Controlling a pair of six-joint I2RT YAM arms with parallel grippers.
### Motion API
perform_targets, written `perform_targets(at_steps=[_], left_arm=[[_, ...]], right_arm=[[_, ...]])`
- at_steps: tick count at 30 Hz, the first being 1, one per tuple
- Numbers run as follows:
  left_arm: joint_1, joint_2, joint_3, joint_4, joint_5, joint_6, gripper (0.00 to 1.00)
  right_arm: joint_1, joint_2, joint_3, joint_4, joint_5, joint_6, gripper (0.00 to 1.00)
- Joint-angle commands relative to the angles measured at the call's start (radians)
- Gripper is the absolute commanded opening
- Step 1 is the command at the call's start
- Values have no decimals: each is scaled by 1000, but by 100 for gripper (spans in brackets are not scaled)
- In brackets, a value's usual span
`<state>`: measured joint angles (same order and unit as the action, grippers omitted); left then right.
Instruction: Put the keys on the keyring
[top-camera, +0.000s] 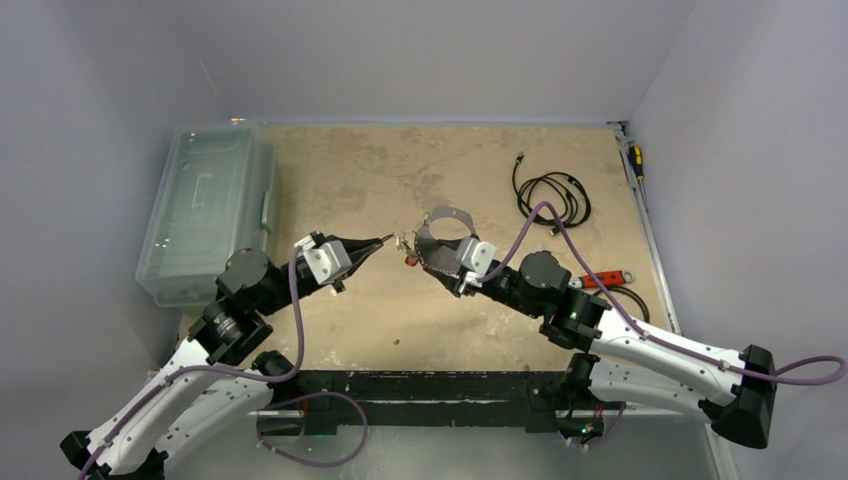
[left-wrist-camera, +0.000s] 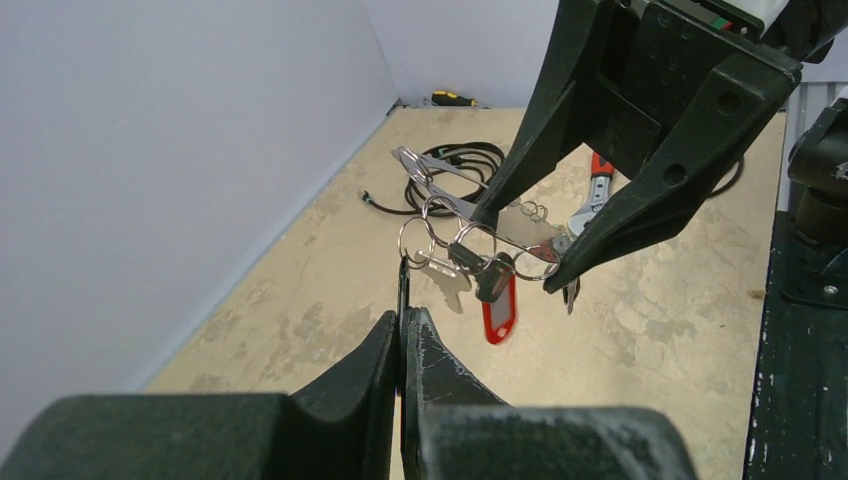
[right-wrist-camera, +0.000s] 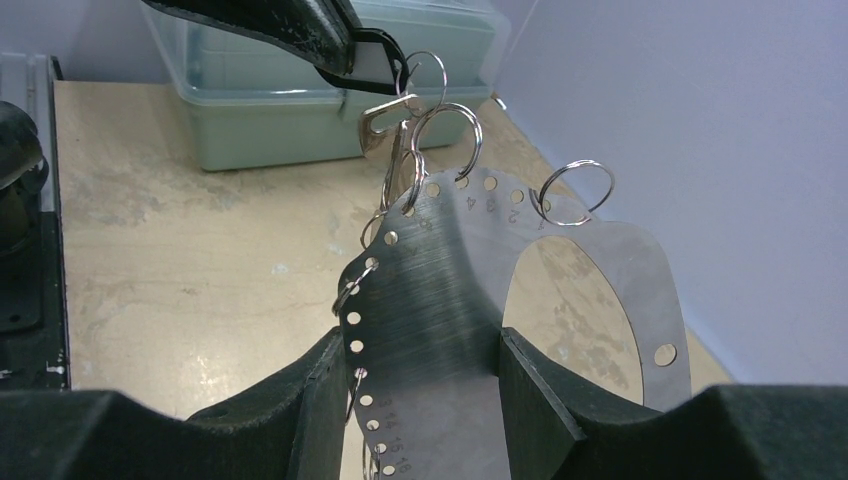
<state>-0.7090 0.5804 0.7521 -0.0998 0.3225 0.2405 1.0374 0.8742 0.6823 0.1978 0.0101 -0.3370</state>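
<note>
The keyring (right-wrist-camera: 445, 290) is a flat silver oval plate with numbered holes along its rim, and small split rings (right-wrist-camera: 575, 190) hang from some of them. My right gripper (right-wrist-camera: 420, 345) is shut on it across the plate and holds it above the table (top-camera: 445, 235). A silver key (left-wrist-camera: 440, 268), a black-headed key (left-wrist-camera: 493, 275) and a red tag (left-wrist-camera: 498, 310) dangle from the plate. My left gripper (left-wrist-camera: 403, 318) is shut on a thin black key head (left-wrist-camera: 403, 285). Its tips (top-camera: 380, 242) are just short of the plate's rim, where that key's ring and silver blade (right-wrist-camera: 375, 130) hang.
A clear plastic box (top-camera: 205, 215) stands at the far left. A black coiled cable (top-camera: 555, 195) lies at the back right, a red-handled wrench (top-camera: 600, 280) beside the right arm, and a screwdriver (top-camera: 636, 160) by the right wall. Walls close three sides.
</note>
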Motion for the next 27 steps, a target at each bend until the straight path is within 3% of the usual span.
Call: perform_targets(at_steps=[1,4,9,14,19,24,27], left_arm=[[3,-32,29,36,-56,16,0],[2,-33,36,36,-63,26,0],[2,-8,35,27,-85,31,0],[2,10,31,44,-111,24,0],[2,33,29,51,-127,24,0],[3,50,21,74,-132,17,0],[3,65,22,84,-133,20,0]], right_arm=[[1,-15,26,61,-8,15,6],[1,-12,14,63,-9,26,11],[1,-2,2,69,-33,66,37],[1,-6,-25,78,-44,118,51],[1,-16,-55,63,-42,180,77],[1,-31,-77,44,-30,240,95],[1,-41,-88,39,-27,255,97]])
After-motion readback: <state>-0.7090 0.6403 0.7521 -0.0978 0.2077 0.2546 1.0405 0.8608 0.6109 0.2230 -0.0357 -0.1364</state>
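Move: Some 14 cm to the left hand's right, 2 cm ahead and a few centimetres lower, is the keyring's metal plate. The shut left fingers hold a black tag; its wire ring is about 5 cm right and 2 cm ahead of them. The red tag dangles about 7 cm right, 3 cm back and 5 cm below. From the right hand, which pinches the plate across its band, the plate's middle is about 3 cm ahead, 1 cm left and slightly above. Letting go of the plate, the right fingers hold on at first while the hand eases back, then spread almost fully as it sinks about 3 cm and tips down some 10 degrees. The left fingers keep their pinch on the black tag, carrying it forward about 2.5 cm and then slightly down with a small counter-clockwise turn. ##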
